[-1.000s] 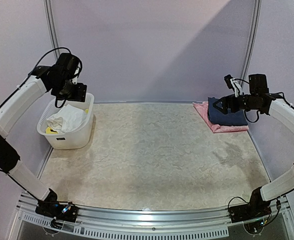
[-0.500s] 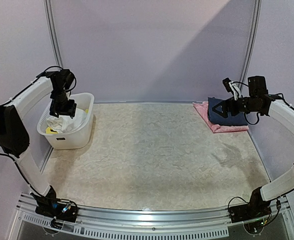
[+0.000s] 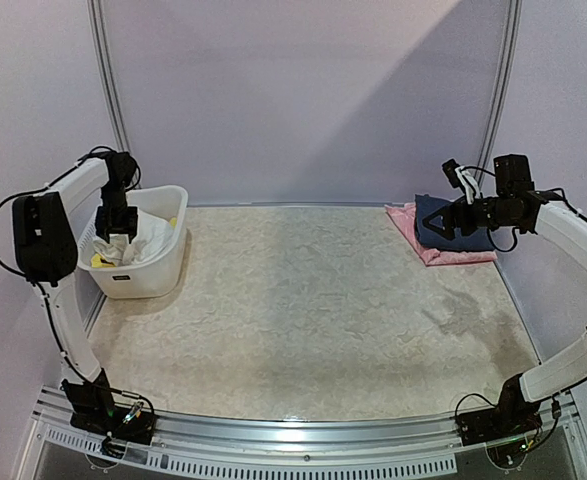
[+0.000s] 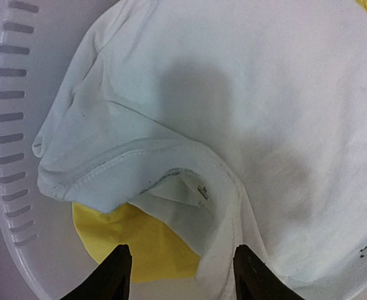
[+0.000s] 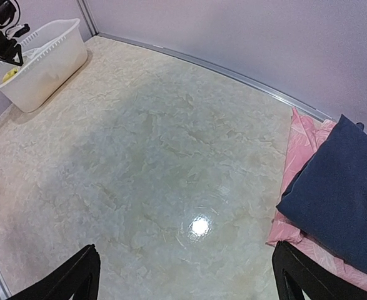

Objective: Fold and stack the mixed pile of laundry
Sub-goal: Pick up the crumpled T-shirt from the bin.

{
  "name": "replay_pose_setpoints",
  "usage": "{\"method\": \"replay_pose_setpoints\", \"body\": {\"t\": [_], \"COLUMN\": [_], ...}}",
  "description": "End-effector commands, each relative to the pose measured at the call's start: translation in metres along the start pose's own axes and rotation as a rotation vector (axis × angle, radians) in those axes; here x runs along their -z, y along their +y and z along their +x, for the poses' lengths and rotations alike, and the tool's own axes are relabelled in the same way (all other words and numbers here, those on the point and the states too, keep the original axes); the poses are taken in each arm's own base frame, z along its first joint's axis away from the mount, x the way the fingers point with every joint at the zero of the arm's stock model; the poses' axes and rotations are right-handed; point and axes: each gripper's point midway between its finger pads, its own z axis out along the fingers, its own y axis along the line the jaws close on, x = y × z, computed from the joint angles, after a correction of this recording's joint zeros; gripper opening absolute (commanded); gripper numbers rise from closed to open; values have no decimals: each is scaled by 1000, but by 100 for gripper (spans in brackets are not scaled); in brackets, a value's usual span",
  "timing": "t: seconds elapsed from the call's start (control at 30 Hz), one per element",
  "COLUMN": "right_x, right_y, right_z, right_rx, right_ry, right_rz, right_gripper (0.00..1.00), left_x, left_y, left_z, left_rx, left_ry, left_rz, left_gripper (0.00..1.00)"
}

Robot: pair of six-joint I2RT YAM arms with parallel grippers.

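The mixed laundry pile lies in a white plastic basket at the back left. It is a crumpled white T-shirt over yellow shorts. In the top view the T-shirt fills most of the basket and a bit of yellow shows at its near corner. My left gripper points down into the basket. In its wrist view the left gripper is open, its jaws on either side of the shirt's collar edge and gripping nothing. My right gripper hovers open and empty at the back right.
A folded navy cloth lies on a folded pink cloth at the back right corner, well below and beyond the right gripper. The basket's slotted wall runs close to the left fingers. Purple walls close in the table.
The left arm has swung left and dropped its gripper down into the basket, close over the T-shirt, with its jaws somewhat narrower. The right arm has barely moved.
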Motion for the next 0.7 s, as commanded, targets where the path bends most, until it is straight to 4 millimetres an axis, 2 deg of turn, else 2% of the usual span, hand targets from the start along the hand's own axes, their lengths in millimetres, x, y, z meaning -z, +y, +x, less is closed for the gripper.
{"method": "replay_pose_setpoints", "body": {"t": [0.0,0.07,0.3,0.4,0.47,0.5,0.6,0.67], "right_x": [2,2,2,3,3,2,2,2], "right_y": [7,11,13,14,14,14,15,16], "right_z": [9,8,9,9,9,9,9,10], "right_rx": [0,1,-4,-1,-2,-3,-4,-8], "right_ry": [16,11,12,10,11,12,10,11], "right_rz": [-28,-44,-61,-62,-62,-63,-69,-77], "right_gripper": [97,97,96,96,96,96,96,95], "left_x": [-11,-16,-29,-30,-30,-30,-18,6], "left_y": [-8,-11,-12,-14,-13,-12,-9,-5], "left_z": [-6,-9,-18,-19,-21,-22,-24,-30], "left_rx": [7,6,7,9,16,19,25,42], "left_ry": [6,15,27,28,24,24,17,-27], "left_rz": [31,51,51,59,63,67,79,101], "left_gripper": [48,39,39,21,4,0,0,0]}}
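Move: Just beneath the left hand's half-open fingers lies the near edge of the crumpled T-shirt; the T-shirt's middle is about 4 cm ahead, 3 cm right and 4 cm lower. A yellow cloth shows some 4 cm to the hand's left, 2 cm back and 6 cm down, and another about 8 cm ahead and 10 cm right, 5 cm down. From the right hand the T-shirt is roughly 58 cm left, 5 cm ahead and 15 cm below. Sinking about 3 cm deeper into the bin while easing some 2 cm forward, the left hand brings its half-open, downward-pointing fingers onto the T-shirt's folded near edge. They shut completely there, seeming to pinch a thin bit of the white cloth, and the hand has just begun to rise by the end. ##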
